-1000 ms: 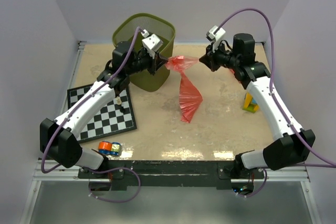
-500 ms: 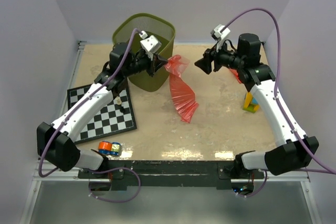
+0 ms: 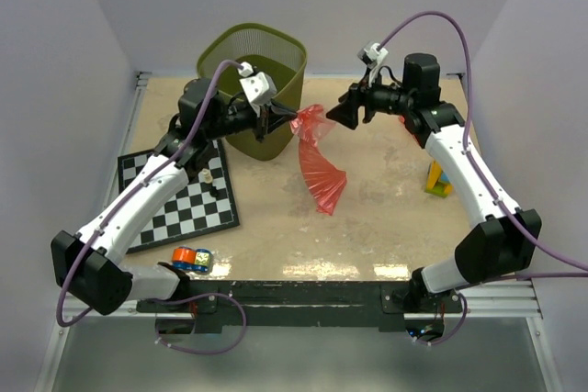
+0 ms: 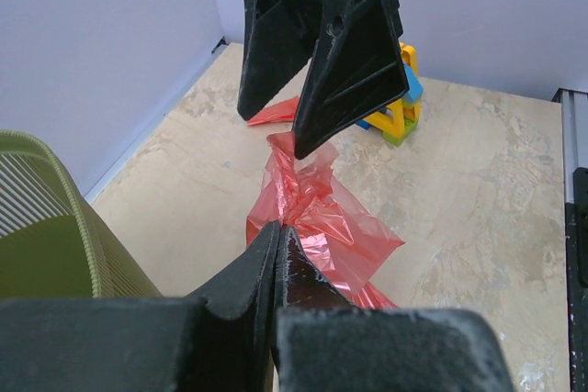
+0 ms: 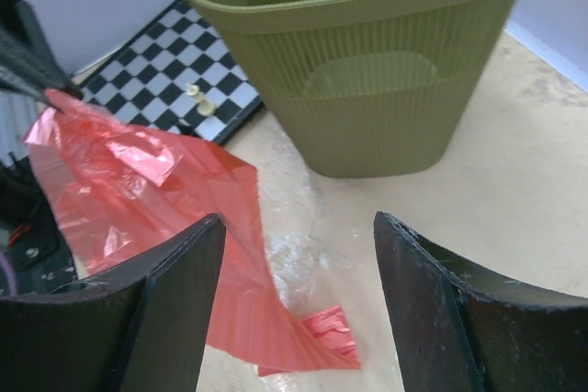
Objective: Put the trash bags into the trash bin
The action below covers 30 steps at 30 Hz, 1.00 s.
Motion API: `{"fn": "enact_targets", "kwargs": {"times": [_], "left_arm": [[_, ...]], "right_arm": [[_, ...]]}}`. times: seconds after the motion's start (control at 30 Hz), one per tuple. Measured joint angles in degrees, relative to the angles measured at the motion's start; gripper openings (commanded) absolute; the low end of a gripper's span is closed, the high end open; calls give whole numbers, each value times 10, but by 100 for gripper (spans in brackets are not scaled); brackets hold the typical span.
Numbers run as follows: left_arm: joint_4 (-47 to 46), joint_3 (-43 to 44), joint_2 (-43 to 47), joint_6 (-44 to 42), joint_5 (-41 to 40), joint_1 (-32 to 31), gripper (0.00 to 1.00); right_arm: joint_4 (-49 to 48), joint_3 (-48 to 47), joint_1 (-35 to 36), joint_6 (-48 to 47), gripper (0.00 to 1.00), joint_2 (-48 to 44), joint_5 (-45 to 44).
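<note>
The olive-green mesh trash bin (image 3: 220, 48) stands at the back left and fills the top of the right wrist view (image 5: 367, 89). My left gripper (image 3: 276, 119) is shut on the top corner of a red-pink trash bag (image 3: 320, 172), beside the bin's right wall. The bag hangs twisted, its lower end on the table. In the left wrist view the fingertips (image 4: 278, 227) pinch the film (image 4: 326, 227). My right gripper (image 3: 335, 114) stands open just right of the bag's top, nothing between its fingers (image 5: 299, 219). A second red strip (image 4: 274, 115) lies on the table behind it.
A chessboard (image 3: 179, 195) with a small pale piece lies at the left under my left arm. Yellow, green and blue toy blocks (image 3: 439, 179) stand at the right by my right arm. A small orange and blue object (image 3: 191, 259) sits at the front left.
My right gripper has opened and let go of the bag's right corner. The bag no longer stretches between both grippers and now hangs from the left one alone.
</note>
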<state>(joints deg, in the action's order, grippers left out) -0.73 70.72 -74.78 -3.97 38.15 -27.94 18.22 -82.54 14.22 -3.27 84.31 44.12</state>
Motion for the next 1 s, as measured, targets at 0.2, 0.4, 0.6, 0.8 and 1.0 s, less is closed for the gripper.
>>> {"fn": "enact_targets", "kwargs": {"times": [0.2, 0.4, 0.6, 0.8, 1.0], "left_arm": [[5, 0, 10, -12, 9, 0, 0], [12, 0, 12, -19, 13, -6, 0], [19, 0, 12, -35, 21, -12, 0], [41, 7, 12, -61, 19, -15, 0], [90, 9, 17, -107, -24, -17, 0]], "right_arm": [[-37, 38, 1, 43, 71, 0, 93], [-63, 62, 16, 85, 66, 0, 155], [-141, 86, 24, 170, 27, 8, 200], [-122, 89, 21, 198, 0, 26, 114], [-31, 63, -13, 175, 0, 23, -117]]}}
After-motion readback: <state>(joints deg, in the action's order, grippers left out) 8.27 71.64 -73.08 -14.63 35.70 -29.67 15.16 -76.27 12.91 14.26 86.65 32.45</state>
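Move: My left hand still pinches the red trash bag, whose bunched upper part stands about 4 cm to its right and 3 cm below. From my open right hand that bunch is about 5 cm back, 5 cm left and 3 cm down. From the same right hand, the bin's middle is roughly 9 cm ahead, 18 cm left and 16 cm lower, and a second red bag lies on the table about 10 cm ahead, 18 cm right and 31 cm lower. I bring my open right hand back and left about 7 cm, swinging it some 20 degrees counter-clockwise, and shut its fingers on the bag's bunched top beside my left fingertips. Then I sweep it forward, right and down, about 12 cm in all, turning clockwise and pulling the bag away from my left hand, which stays within 2 cm of its place with its fingers shut. ##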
